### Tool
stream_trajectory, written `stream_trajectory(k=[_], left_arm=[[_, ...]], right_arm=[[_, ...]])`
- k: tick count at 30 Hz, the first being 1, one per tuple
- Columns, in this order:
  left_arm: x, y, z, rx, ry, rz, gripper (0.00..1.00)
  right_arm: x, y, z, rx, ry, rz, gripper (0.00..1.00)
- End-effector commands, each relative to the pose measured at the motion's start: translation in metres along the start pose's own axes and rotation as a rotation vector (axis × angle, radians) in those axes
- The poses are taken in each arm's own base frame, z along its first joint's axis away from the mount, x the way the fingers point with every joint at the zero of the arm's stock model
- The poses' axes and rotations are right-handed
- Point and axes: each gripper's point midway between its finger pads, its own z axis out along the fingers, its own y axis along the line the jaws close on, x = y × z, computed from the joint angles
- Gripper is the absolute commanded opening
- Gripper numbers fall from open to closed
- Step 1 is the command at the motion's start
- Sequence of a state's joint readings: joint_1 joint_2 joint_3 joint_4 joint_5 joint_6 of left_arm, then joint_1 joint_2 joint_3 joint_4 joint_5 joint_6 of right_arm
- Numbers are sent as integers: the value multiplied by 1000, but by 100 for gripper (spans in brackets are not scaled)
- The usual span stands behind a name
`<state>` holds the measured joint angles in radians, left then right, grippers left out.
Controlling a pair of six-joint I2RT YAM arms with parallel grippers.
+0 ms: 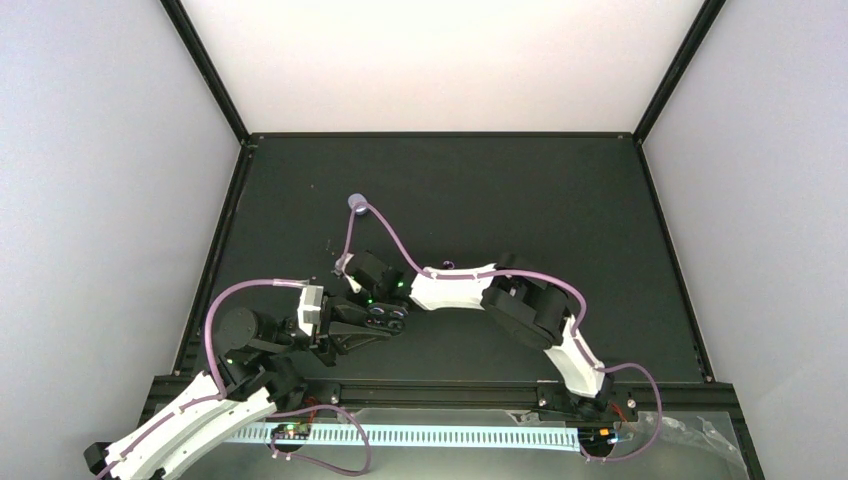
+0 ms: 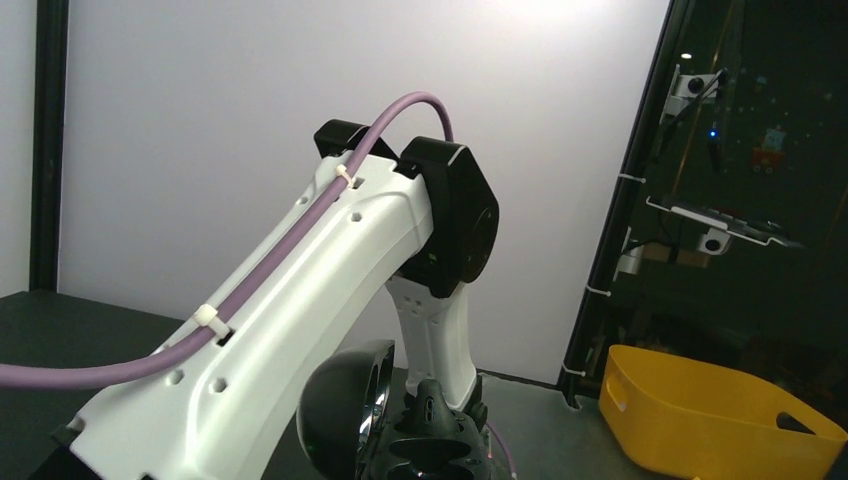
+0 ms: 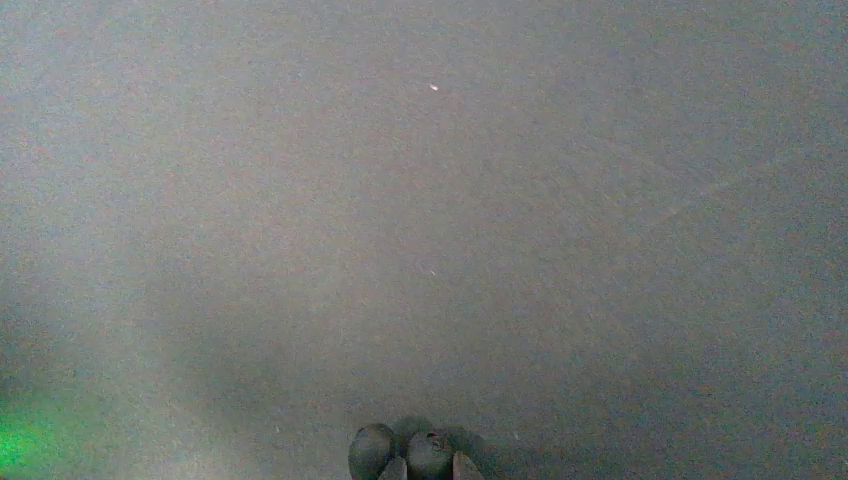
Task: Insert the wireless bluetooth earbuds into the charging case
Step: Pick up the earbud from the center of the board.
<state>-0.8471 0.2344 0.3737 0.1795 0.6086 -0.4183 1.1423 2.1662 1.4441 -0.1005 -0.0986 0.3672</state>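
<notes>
Two small black earbuds lie side by side on the mat at the bottom of the right wrist view, the left earbud [image 3: 371, 450] free. My right gripper [image 3: 430, 468] points down at the mat, its fingertips [image 3: 395, 470] closed on either side of the right earbud [image 3: 430, 450]. In the top view the right gripper [image 1: 346, 266] hides both earbuds. The charging case [image 1: 384, 317] is held open just right of my left gripper [image 1: 362, 328], which is shut on it. From the left wrist the case looks dark, its lid [image 2: 335, 410] raised beside the wells [image 2: 470, 445].
The right arm's white link [image 2: 320, 290] crosses most of the left wrist view. A yellow bin [image 2: 700, 410] stands beyond the table. A purple cable [image 1: 375, 225] loops above the right wrist. Black frame rails [image 1: 215, 260] border the dark mat [image 1: 520, 200].
</notes>
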Motion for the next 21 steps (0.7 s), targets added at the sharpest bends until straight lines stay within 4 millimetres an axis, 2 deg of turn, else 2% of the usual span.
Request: stream_trajectory(k=[1, 7, 10, 16, 21], left_arm=[[-14, -8, -2, 9, -31, 33, 1], [-14, -6, -1, 7, -31, 36, 2], [-13, -5, 1, 5, -25, 33, 1], [-9, -1, 6, 17, -20, 29, 2], [-6, 1, 12, 32, -13, 22, 1]], right_arm=[[26, -25, -18, 107, 59, 36, 8], [29, -75, -64, 183, -24, 178, 7], [39, -102, -94, 230, -67, 266, 8], [76, -146, -151, 346, -139, 425, 8], [94, -163, -170, 394, -167, 505, 9]])
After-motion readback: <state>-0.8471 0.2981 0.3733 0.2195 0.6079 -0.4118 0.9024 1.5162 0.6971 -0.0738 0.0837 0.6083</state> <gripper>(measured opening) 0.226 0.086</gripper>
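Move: The black charging case, open in my left fingers, is where my right hand's black earbud has to go: from my right hand about 15 cm back, 9 cm to the right and 30 cm up. The nearer purple earbud lies on the board some 10 cm ahead and 20 cm to the right of my right hand, the other about 8 cm ahead and 33 cm right. From my left hand the case sits roughly 2 cm to the right. With the black earbud still pinched, I sweep my right hand low over the board about 23 cm to the right, bowing slightly forward and rising only a centimetre or so at the end. I turn the wrist some 30 degrees clockwise on the way, passing from the case's left side to its right and closing in on the nearer purple earbud. My left hand keeps hold of the case, almost still. ##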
